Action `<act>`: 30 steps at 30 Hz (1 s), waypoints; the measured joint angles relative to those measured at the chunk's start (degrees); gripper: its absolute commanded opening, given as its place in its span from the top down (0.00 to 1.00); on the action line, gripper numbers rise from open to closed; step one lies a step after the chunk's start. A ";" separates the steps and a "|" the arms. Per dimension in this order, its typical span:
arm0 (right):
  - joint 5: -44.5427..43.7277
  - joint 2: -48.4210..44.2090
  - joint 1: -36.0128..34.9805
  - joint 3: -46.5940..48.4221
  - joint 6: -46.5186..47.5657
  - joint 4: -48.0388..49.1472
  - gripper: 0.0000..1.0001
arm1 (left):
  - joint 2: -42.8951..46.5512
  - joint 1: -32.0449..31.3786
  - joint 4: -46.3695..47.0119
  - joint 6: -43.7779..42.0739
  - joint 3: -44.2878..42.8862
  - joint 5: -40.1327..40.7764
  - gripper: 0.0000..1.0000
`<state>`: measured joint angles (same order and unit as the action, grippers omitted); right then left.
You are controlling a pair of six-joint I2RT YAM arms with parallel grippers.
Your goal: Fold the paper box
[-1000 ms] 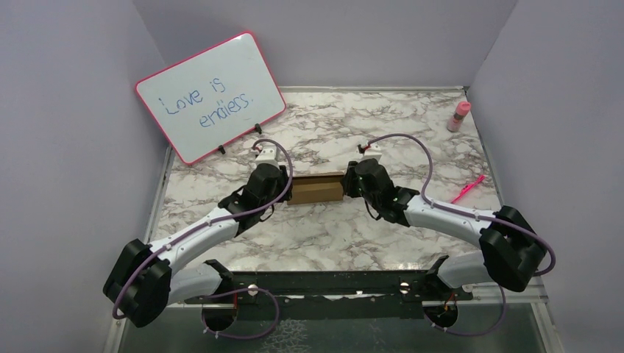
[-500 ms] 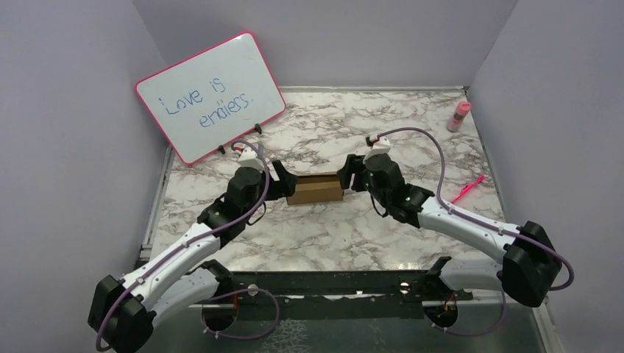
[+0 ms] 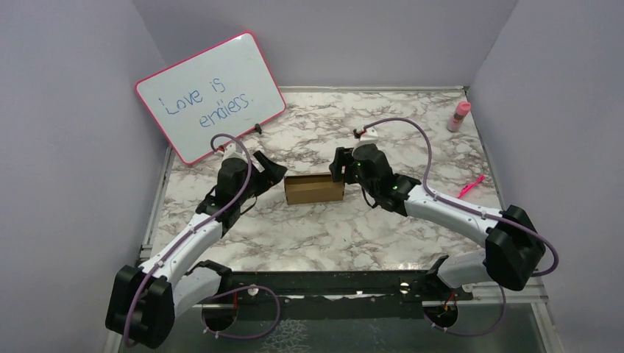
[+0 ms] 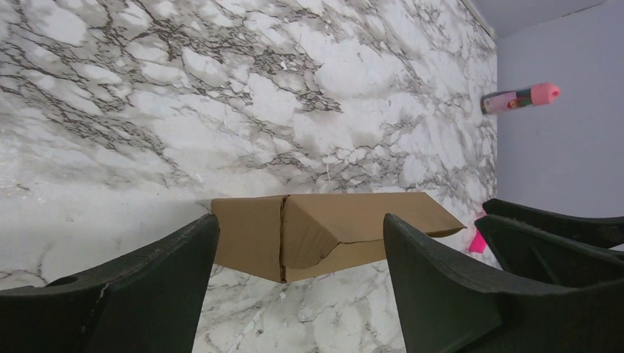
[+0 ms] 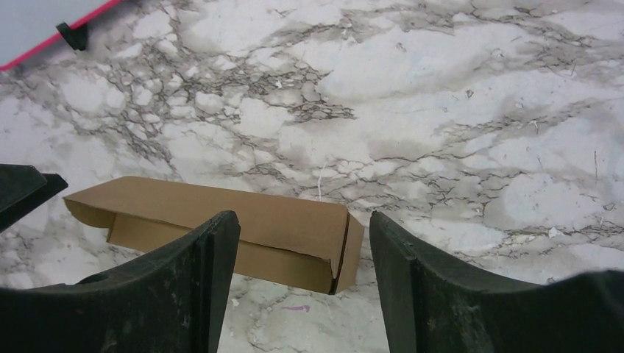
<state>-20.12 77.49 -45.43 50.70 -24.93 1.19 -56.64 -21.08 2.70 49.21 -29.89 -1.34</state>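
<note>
The paper box (image 3: 314, 189) is a small brown carton lying flat on the marble table (image 3: 383, 132), its long side running left to right. Its top flap stands open. My left gripper (image 3: 274, 172) sits just off the box's left end, open and apart from it. In the left wrist view the box (image 4: 324, 232) lies beyond the open left gripper (image 4: 299, 223). My right gripper (image 3: 339, 165) hovers at the box's right end, open. The right wrist view shows the box (image 5: 272, 220) ahead of the open right gripper (image 5: 302, 218), untouched.
A pink-framed whiteboard (image 3: 210, 95) leans at the back left. A pink bottle (image 3: 459, 116) stands at the back right by the wall, and a pink pen (image 3: 468, 189) lies near the right edge. Grey walls close in three sides.
Both grippers have opened and let go of the box ends. Both arms rose and shifted slightly; the box stays on the table.
</note>
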 measured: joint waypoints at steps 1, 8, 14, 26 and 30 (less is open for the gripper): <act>-0.02 0.70 0.00 0.00 0.11 -0.02 0.30 | -0.66 0.02 0.55 0.44 0.00 -0.70 0.20; -0.22 4.09 0.00 0.00 1.03 0.02 0.31 | -6.12 0.02 3.93 2.27 0.00 -3.80 0.30; -0.17 4.90 0.00 -0.20 0.98 0.61 0.32 | -7.32 0.02 6.34 3.48 1.66 -5.18 0.39; 0.09 4.92 0.00 -1.49 0.15 0.85 0.31 | -4.61 0.02 9.99 5.81 7.19 -6.19 0.48; 1.79 4.52 0.85 -1.49 -0.17 0.72 0.30 | -4.59 0.02 11.74 6.16 8.26 -6.19 0.52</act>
<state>-18.33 82.02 -44.58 49.21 -25.10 1.91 -61.23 -21.06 14.44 55.37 -21.63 -7.53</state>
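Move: The lid stands half open over the box. From the left hand its left front corner is about 2 cm back, 3 cm to the right and 4 cm down; the box's middle is some 3 cm back, 10 cm right and 7 cm below. From the right hand the lid's right front corner is roughly 2 cm back, level sideways and 5 cm down, and the box's middle about 3 cm back, 7 cm left and 8 cm below. Down and slightly to its right, then easing back a little, the left hand sinks about 4 cm onto the lid's left front corner while its fingers close partway around the side tab, one fingertip coming to rest on the tab's edge. The right hand drops almost straight down by about 4 cm over the lid's right end, fingers staying open, and then holds there. ##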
